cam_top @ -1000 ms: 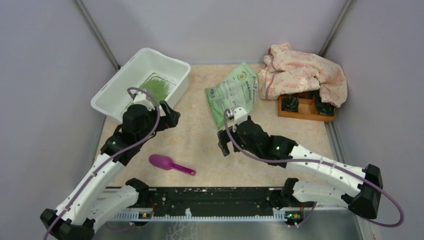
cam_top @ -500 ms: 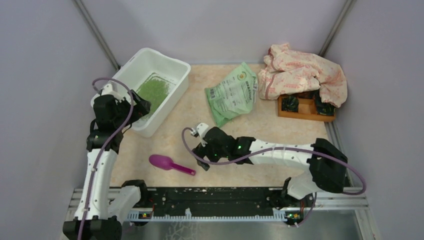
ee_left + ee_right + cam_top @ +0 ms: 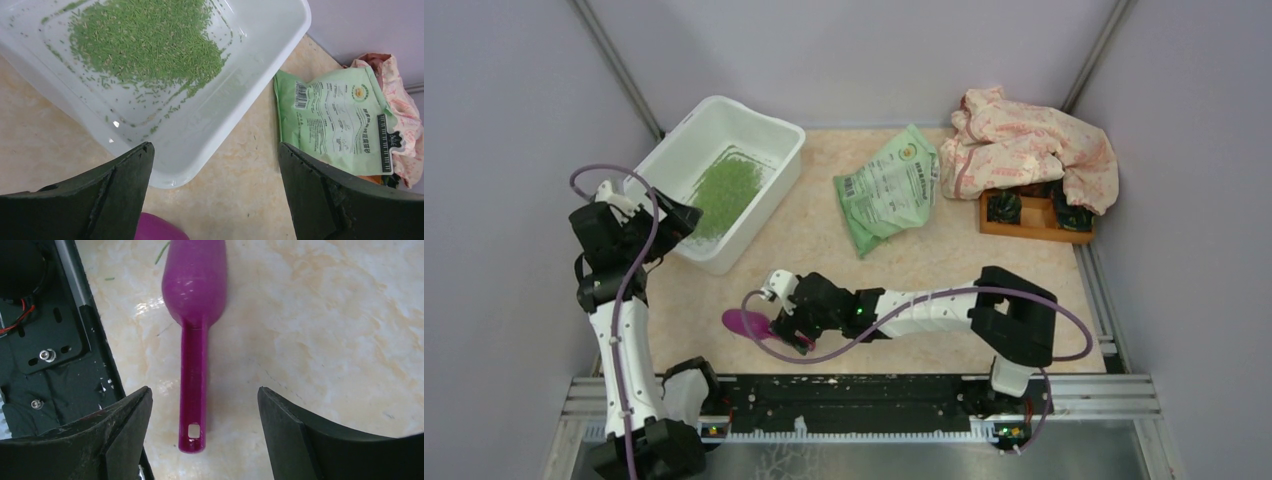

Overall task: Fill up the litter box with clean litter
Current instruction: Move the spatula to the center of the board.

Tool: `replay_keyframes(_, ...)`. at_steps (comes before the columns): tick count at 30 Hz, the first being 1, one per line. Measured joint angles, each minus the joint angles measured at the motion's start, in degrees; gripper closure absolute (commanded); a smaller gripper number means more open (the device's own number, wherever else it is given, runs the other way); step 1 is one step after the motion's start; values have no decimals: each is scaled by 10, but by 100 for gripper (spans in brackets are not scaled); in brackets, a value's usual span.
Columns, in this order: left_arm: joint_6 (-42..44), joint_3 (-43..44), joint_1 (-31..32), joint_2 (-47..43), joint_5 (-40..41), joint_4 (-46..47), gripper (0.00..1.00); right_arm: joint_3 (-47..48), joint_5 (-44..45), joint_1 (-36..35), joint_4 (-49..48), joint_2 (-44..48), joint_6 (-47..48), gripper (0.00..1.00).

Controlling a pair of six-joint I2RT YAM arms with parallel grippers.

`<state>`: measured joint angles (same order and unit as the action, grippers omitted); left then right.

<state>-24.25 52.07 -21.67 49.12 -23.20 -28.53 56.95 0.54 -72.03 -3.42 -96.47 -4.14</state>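
The white litter box (image 3: 755, 121) stands at the back left with a patch of green clean litter (image 3: 724, 187) on its floor. The left wrist view shows the litter (image 3: 145, 40) and the box's near wall (image 3: 210, 145). My left gripper (image 3: 674, 215) hangs open by the box's near left corner, nothing between its fingers (image 3: 125, 175). A purple scoop (image 3: 746, 323) lies on the table near the front. My right gripper (image 3: 204, 390) is open low over it, the handle (image 3: 193, 405) lying between the fingers without touching either.
A light green printed bag (image 3: 889, 185) lies flat at mid table. A pink patterned cloth (image 3: 1029, 145) drapes over an orange wooden tray (image 3: 1034, 222) at the back right. The black base rail (image 3: 50, 330) runs just in front of the scoop.
My right arm has swung left and forward from the bag down over the scoop's handle. My left arm has drawn back left, off the box's near side.
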Motion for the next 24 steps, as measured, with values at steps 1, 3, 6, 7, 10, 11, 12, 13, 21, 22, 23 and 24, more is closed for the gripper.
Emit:
replay_keyframes(1, -3, -5, -2, -1, -9, 1, 1, 6, 0, -6, -3, -12, 7, 24)
replay_keyframes(3, -8, -14, -5, -2, -21, 1, 1, 18, -2, -16, -7, -33, 20, 26)
replay_keyframes(6, -15, -21, -6, -5, -32, 1, 1, 44, -3, -31, -12, -64, 39, 26)
replay_keyframes(7, -16, -22, -6, -6, -35, 0, 1, 52, -4, -35, -14, -73, 44, 27)
replay_keyframes(10, -17, -22, -6, -10, -40, 1, 1, 70, -7, -41, -18, -93, 54, 29)
replay_keyframes(11, -17, -22, -6, -12, -41, 1, 1, 77, -9, -42, -19, -99, 57, 30)
replay_keyframes(12, -17, -22, -6, -12, -42, 1, 1, 84, -9, -42, -21, -106, 57, 31)
replay_keyframes(13, -17, -22, -6, -13, -43, 1, 1, 91, -9, -42, -22, -112, 57, 32)
replay_keyframes(21, -17, -24, -7, -16, -50, 1, 1, 126, 7, -43, -17, -167, 61, 43)
replay_keyframes(22, -17, -24, -7, -16, -50, 1, 1, 126, 8, -43, -12, -170, 61, 46)
replay_keyframes(23, -17, -24, -7, -16, -51, 1, 1, 126, 10, -43, -10, -172, 61, 48)
replay_keyframes(24, -18, -24, -8, -16, -52, 1, 1, 126, 12, -43, -7, -173, 61, 50)
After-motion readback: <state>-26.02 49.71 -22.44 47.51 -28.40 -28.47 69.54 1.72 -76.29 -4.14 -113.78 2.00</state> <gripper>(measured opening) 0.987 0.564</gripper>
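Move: The spatula lies below the right gripper with its middle about 5 cm to the left, level fore and aft and some 6 cm down; its bowl is roughly 10 cm left and a centimetre farther out. The litter box's middle is around 29 cm ahead and 15 cm left, the green bag about 26 cm ahead and 21 cm right. From the left hand, the spatula's middle lies some 16 cm back, 14 cm right and 23 cm down. Bring the right gripper about 6 cm left along the spatula's handle towards the bowl, sinking roughly 5 cm, most of it in the latter half as the leftward travel stops. Turn it slightly counter-clockwise early on and narrow the open fingers partway so that they come down either side of the handle near its neck, without gripping yet. ##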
